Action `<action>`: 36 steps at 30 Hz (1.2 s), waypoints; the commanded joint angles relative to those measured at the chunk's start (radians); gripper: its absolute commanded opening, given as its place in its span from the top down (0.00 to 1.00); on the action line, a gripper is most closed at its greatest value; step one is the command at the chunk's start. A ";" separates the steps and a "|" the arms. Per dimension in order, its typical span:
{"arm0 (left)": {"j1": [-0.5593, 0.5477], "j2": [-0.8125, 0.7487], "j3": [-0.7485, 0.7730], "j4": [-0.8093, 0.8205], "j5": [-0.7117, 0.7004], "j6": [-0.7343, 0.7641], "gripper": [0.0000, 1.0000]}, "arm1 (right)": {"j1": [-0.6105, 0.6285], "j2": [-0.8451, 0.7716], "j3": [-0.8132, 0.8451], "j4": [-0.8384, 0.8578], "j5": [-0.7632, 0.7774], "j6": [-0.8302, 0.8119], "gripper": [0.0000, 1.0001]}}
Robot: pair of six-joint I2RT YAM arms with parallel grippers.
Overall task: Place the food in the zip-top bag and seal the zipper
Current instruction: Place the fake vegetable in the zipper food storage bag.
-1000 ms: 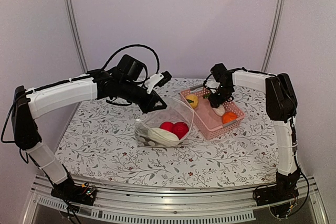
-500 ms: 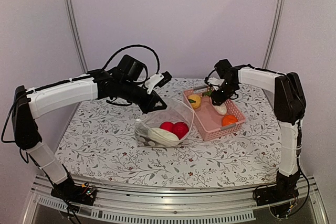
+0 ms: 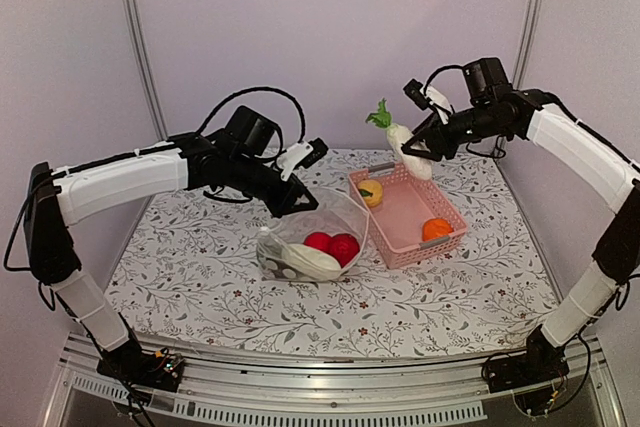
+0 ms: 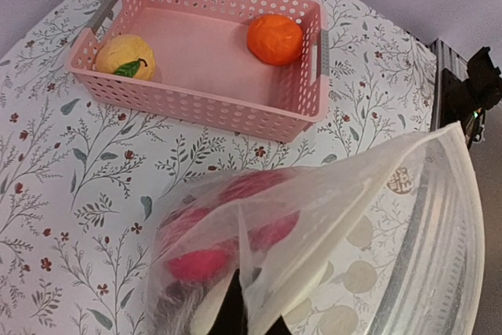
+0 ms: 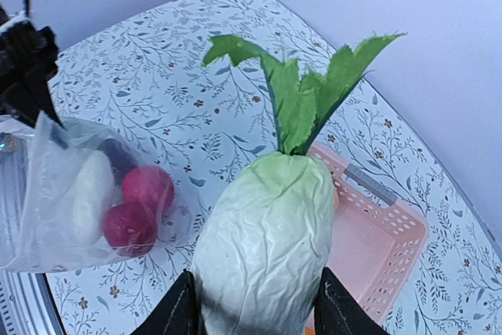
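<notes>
The clear zip-top bag (image 3: 318,232) lies mid-table with its mouth held up by my left gripper (image 3: 295,202), which is shut on the bag's upper edge (image 4: 249,288). Inside are two red pieces (image 3: 333,244), a white piece (image 3: 310,261) and a dark one. My right gripper (image 3: 425,147) is shut on a white radish with green leaves (image 3: 405,142), held in the air above the basket's far end; it fills the right wrist view (image 5: 267,249). A yellow fruit (image 3: 369,192) and an orange one (image 3: 436,228) lie in the pink basket (image 3: 400,244). The zipper strip is not distinguishable.
The pink lattice basket (image 4: 200,107) stands right of the bag, close to it. The flower-printed tablecloth (image 3: 200,277) covers the table. Metal rails (image 3: 300,402) run along the near edge, and upright poles stand at the back corners.
My right gripper has lifted the white radish out of the basket and raised it up and back. The left arm and the bag have stayed still.
</notes>
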 commanded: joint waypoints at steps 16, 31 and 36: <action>0.031 0.032 -0.003 -0.009 0.050 0.001 1.00 | 0.447 -0.105 0.030 -0.075 -0.171 -0.322 0.76; 0.034 0.028 -0.004 -0.012 0.066 0.004 1.00 | 0.566 0.056 0.006 -0.054 0.046 -0.456 0.80; 0.037 0.027 -0.004 -0.013 0.072 0.002 1.00 | 0.568 0.065 -0.010 -0.071 0.129 -0.483 0.80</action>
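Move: The zipper bag's open mouth lies from the right hand about 17 cm back, 19 cm to the left and some 14 cm below; the red vegetables inside are roughly 10 cm back, 18 cm left and 22 cm below. The pink basket is 3 cm ahead, 4 cm right, 24 cm down, its orange vegetable 4 cm back and 10 cm right. From the left hand, pinching the rim, the mouth is about 5 cm back, 7 cm right, 7 cm below. The leafy white vegetable, still gripped in the right hand, is carried from above the basket back and left, some 25 cm in all, to over the bag's mouth, arching up about 8 cm and then sinking 11 cm while the hand turns nearly 50 degrees counter-clockwise. Near the end it eases a couple of centimetres forward. The left hand keeps its pinch on the rim, holding the bag open. ##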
